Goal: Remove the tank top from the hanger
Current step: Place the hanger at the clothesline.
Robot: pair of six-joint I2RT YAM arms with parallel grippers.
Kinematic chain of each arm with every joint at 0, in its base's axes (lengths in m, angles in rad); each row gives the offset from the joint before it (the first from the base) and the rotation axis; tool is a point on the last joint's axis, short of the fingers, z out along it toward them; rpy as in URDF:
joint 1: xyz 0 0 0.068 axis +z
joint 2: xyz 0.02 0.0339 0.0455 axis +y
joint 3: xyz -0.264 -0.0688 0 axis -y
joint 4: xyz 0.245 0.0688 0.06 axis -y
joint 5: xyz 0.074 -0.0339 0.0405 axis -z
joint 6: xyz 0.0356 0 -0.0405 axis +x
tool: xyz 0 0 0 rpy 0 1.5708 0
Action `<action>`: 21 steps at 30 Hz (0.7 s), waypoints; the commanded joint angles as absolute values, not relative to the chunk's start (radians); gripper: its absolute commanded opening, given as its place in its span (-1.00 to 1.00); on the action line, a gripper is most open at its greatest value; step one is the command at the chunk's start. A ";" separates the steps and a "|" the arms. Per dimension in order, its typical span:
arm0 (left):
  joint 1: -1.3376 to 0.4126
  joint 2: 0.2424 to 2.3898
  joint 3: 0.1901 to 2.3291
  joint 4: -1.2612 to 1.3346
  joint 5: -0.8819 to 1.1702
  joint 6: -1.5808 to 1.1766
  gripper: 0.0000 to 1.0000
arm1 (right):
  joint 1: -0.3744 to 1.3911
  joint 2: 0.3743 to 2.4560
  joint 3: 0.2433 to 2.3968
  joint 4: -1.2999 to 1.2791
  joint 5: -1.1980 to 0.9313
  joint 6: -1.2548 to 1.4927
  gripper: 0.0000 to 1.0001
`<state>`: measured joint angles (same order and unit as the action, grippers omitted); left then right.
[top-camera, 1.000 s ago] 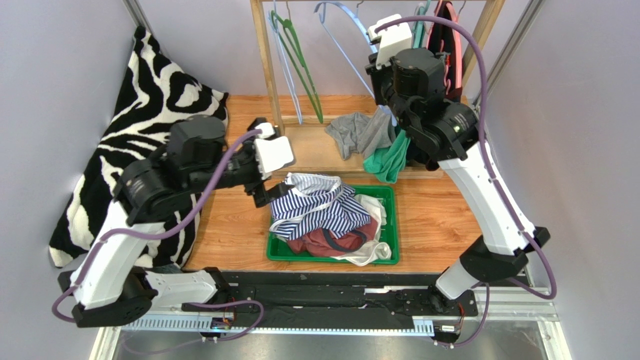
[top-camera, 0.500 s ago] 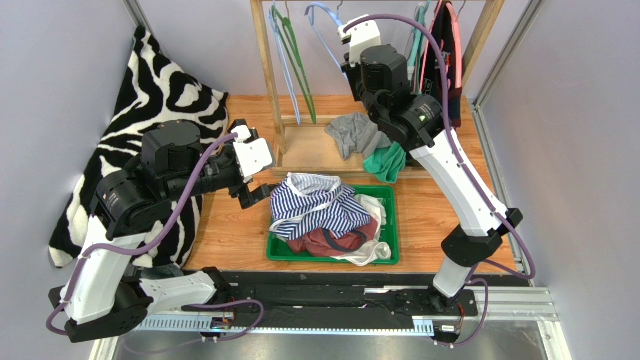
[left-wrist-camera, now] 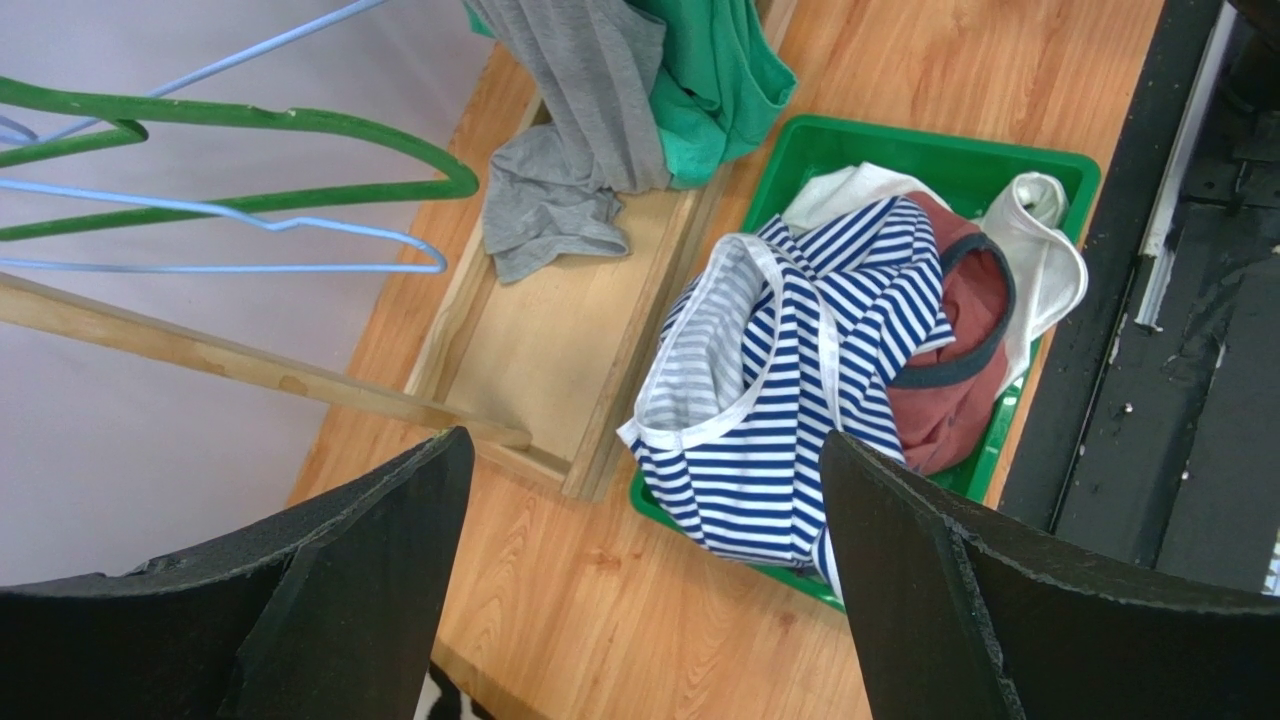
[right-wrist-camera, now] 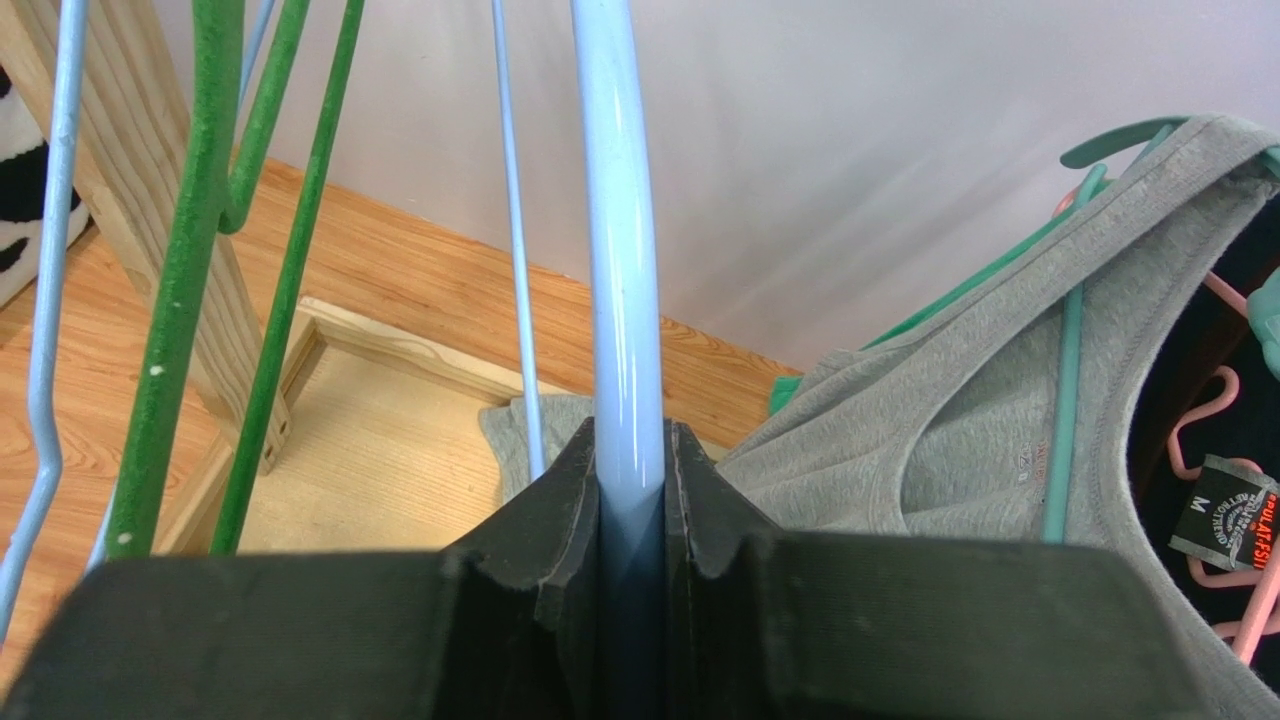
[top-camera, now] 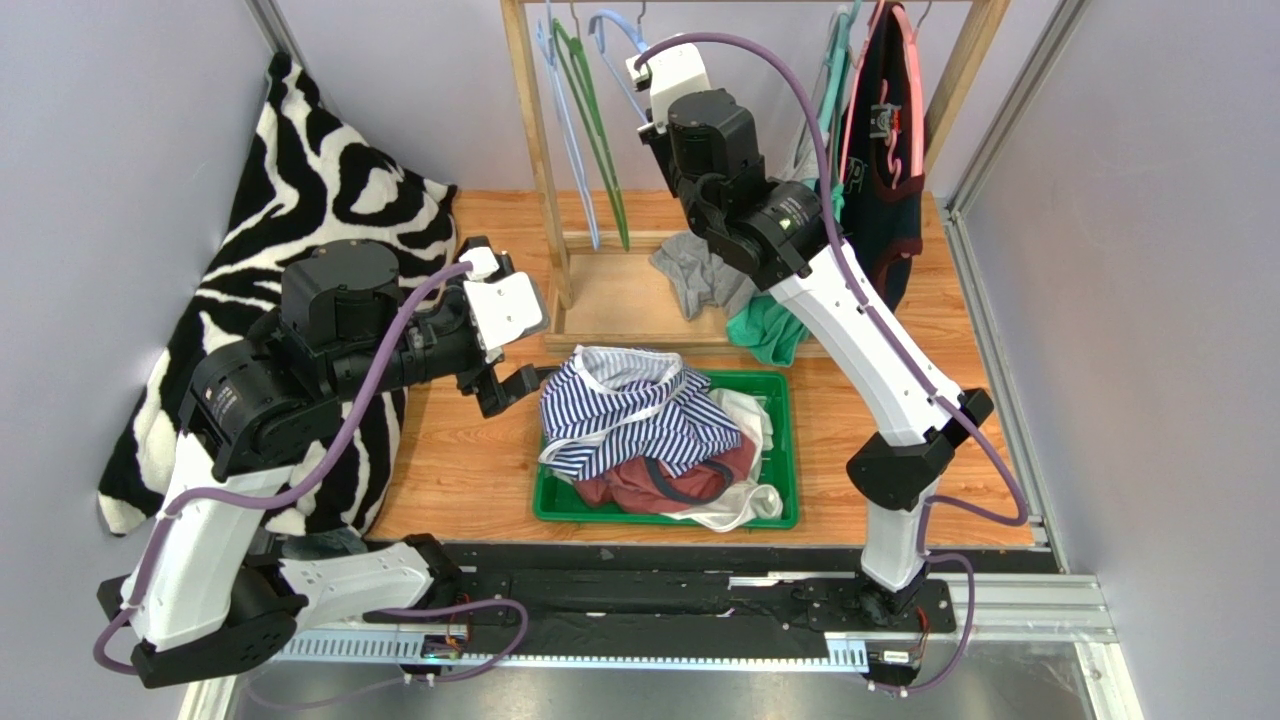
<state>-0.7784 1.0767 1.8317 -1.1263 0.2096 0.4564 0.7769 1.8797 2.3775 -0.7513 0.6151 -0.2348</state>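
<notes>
A bare light-blue hanger (right-wrist-camera: 616, 225) hangs on the rack, and my right gripper (right-wrist-camera: 628, 443) is shut on its bar; the same hanger (top-camera: 613, 33) shows at the top of the rack in the top view. A blue-and-white striped tank top (top-camera: 639, 413) lies crumpled on other clothes in the green bin (top-camera: 780, 386). My left gripper (left-wrist-camera: 643, 443) hangs open over the bare wood just left of the bin, holding nothing. A grey tank top (right-wrist-camera: 977, 420) still hangs on a teal hanger (right-wrist-camera: 1067, 390) to the right.
A green hanger and a thin blue wire one hang beside the wooden rack post (top-camera: 534, 120). Grey cloth (top-camera: 703, 270) and green cloth (top-camera: 774, 323) lie on the rack base. A dark garment on a pink hanger (top-camera: 887, 165) is at the right, zebra fabric (top-camera: 301, 195) at the left.
My right arm has swung left along the rack with the light-blue hanger in its grip. The left arm drew back a little to the left, then stayed still.
</notes>
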 commanded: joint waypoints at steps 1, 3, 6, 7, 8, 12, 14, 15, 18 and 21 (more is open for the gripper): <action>-0.770 1.069 1.842 -1.108 0.232 0.431 0.88 | 0.781 1.885 2.425 -0.729 0.603 -0.252 -1.00; -0.769 1.066 1.845 -1.108 0.233 0.431 0.88 | 0.784 1.888 2.418 -0.727 0.588 -0.244 -1.00; -0.765 1.069 1.850 -1.108 0.233 0.426 0.88 | 0.795 1.907 2.411 -0.713 0.613 -0.239 -1.00; -0.767 1.068 1.858 -1.106 0.236 0.417 0.88 | 0.807 1.916 2.413 -0.709 0.629 -0.242 -1.00; -0.764 1.069 1.864 -1.109 0.242 0.413 0.88 | 0.811 1.920 2.413 -0.706 0.637 -0.242 -1.00; -0.759 1.074 1.884 -1.111 0.242 0.410 0.88 | 0.831 1.918 2.410 -0.712 0.621 -0.218 -0.68; -0.761 1.074 1.876 -1.104 0.230 0.411 0.88 | 0.831 1.882 2.398 -0.713 0.612 -0.207 -0.36; -0.759 1.074 1.873 -1.101 0.221 0.411 0.88 | 0.830 1.859 2.366 -0.709 0.611 -0.206 -0.27; -0.759 1.078 1.858 -1.097 0.221 0.411 0.88 | 0.813 1.764 2.312 -0.680 0.598 -0.193 0.08; -0.759 1.088 1.859 -1.095 0.227 0.408 0.89 | 0.781 1.676 2.269 -0.681 0.548 -0.150 0.22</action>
<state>-0.7635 1.0794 1.8488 -1.1259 0.2226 0.4278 0.8200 1.8450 2.2921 -0.7181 0.5922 -0.2020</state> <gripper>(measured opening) 0.940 0.578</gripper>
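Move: The stretch of clothesline where the blue hanger goes lies about 12 cm ahead of the right hand, some 5 cm to its left and 10 cm above. The green hanger hangs about 7 cm to the hand's left and 4 cm ahead, slightly below; the grey tank top is some 12 cm to the right, 2 cm ahead and 12 cm lower. From the left hand, that stretch lies roughly 35 cm ahead, 6 cm right and 10 cm above. Leftward by nearly 3 cm, towards the green hanger and sinking slightly, the right hand carries the blue hanger it still grips along the clothesline. The fingers then open to somewhat over half and let go of its tube as the hand starts back about 1 cm, easing slightly right and down, with only a few degrees of counter-clockwise turn. ##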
